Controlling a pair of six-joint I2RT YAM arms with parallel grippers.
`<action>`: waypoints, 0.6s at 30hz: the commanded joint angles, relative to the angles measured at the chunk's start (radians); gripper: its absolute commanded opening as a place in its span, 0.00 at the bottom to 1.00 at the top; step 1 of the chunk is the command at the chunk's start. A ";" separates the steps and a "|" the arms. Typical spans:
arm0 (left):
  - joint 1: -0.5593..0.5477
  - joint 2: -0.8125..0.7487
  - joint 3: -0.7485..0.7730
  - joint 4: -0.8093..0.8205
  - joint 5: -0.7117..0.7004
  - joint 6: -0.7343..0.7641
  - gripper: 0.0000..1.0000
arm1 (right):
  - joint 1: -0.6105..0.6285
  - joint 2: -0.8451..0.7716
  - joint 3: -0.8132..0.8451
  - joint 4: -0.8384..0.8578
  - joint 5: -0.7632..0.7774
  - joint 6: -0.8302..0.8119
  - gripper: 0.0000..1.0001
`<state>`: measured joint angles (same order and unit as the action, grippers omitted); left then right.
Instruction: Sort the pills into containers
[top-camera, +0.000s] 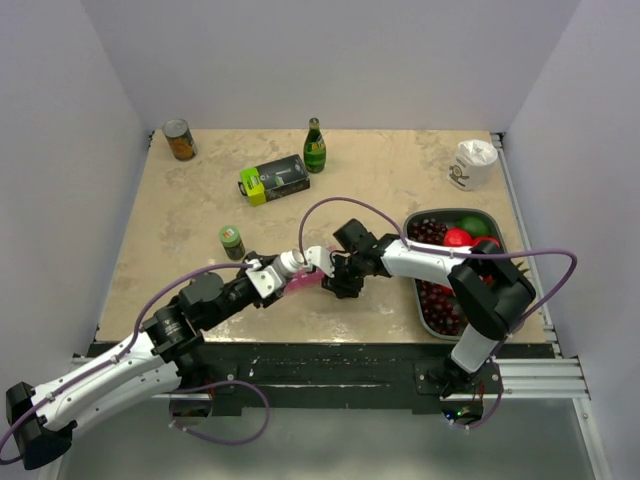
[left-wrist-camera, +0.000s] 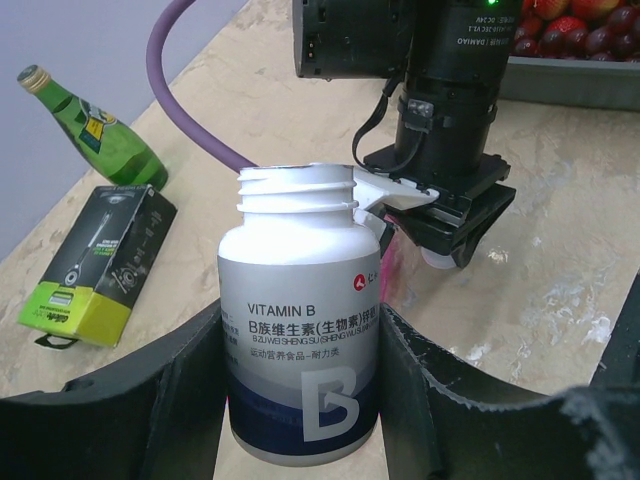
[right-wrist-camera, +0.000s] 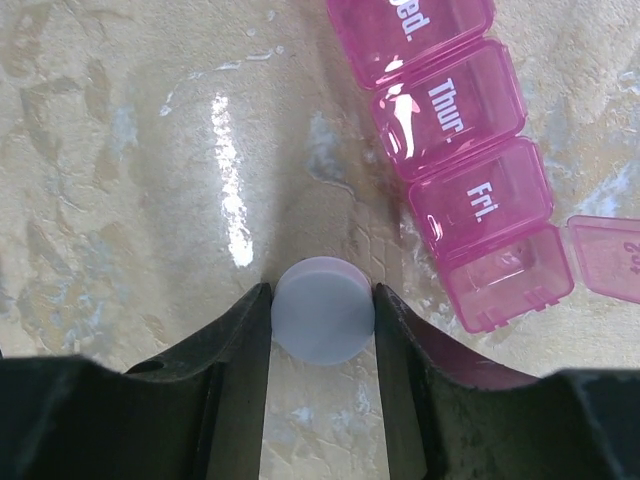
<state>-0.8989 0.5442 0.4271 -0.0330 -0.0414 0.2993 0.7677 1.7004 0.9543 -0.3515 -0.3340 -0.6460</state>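
My left gripper (left-wrist-camera: 300, 345) is shut on a white Vitamin B bottle (left-wrist-camera: 300, 300) that is held tilted with its cap off and its neck open. My right gripper (right-wrist-camera: 323, 308) points down at the table, and its fingers press both sides of the round white cap (right-wrist-camera: 323, 322). The containers (right-wrist-camera: 460, 130), one pink strip with lids marked Thur and Fri, lie just right of that cap. The end compartment (right-wrist-camera: 505, 280) is open, with its lid (right-wrist-camera: 610, 255) flipped out. From above, the strip (top-camera: 303, 284) lies between both grippers. No pills show.
A grey tray of fruit (top-camera: 455, 212) sits to the right, close behind the right arm. A small green-capped jar (top-camera: 232, 241) stands left of the left gripper. Farther back are a green-and-black box (top-camera: 274, 179), a green glass bottle (top-camera: 315, 146), a can (top-camera: 180, 139) and a white cup (top-camera: 472, 163).
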 joint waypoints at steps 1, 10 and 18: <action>0.000 0.005 -0.005 0.035 0.020 0.011 0.00 | 0.004 -0.027 -0.005 -0.047 0.062 -0.026 0.24; 0.002 0.141 0.025 -0.001 0.147 0.031 0.00 | -0.188 -0.071 -0.025 -0.158 0.095 -0.092 0.37; 0.006 0.241 0.059 0.053 0.270 0.009 0.00 | -0.194 -0.203 0.101 -0.306 -0.080 -0.155 0.87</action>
<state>-0.8989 0.7765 0.4320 -0.0647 0.1345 0.3077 0.5629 1.6112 0.9390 -0.5449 -0.2901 -0.7399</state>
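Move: The right gripper already pinches the white cap at table level; the clear table spot for it lies about 8 cm to its right and 3 cm ahead. From that hand the pink pill box is centred some 8 cm left and 3 cm ahead, the fruit tray about 32 cm right and 4 cm ahead. The left gripper holds the open Vitamin B bottle, with the pill box roughly 17 cm below, 4 cm ahead and 5 cm to the right. Slide the right gripper, still pinching the cap, low and level some 8 cm to the right and slightly forward, away from the pill box, then open the fingers wide to let go of the cap, easing back and up a touch. Meanwhile lower the left gripper about 7 cm with the held bottle, drifting right and back a little, towards the pill box, and tilt the wrist downward. ##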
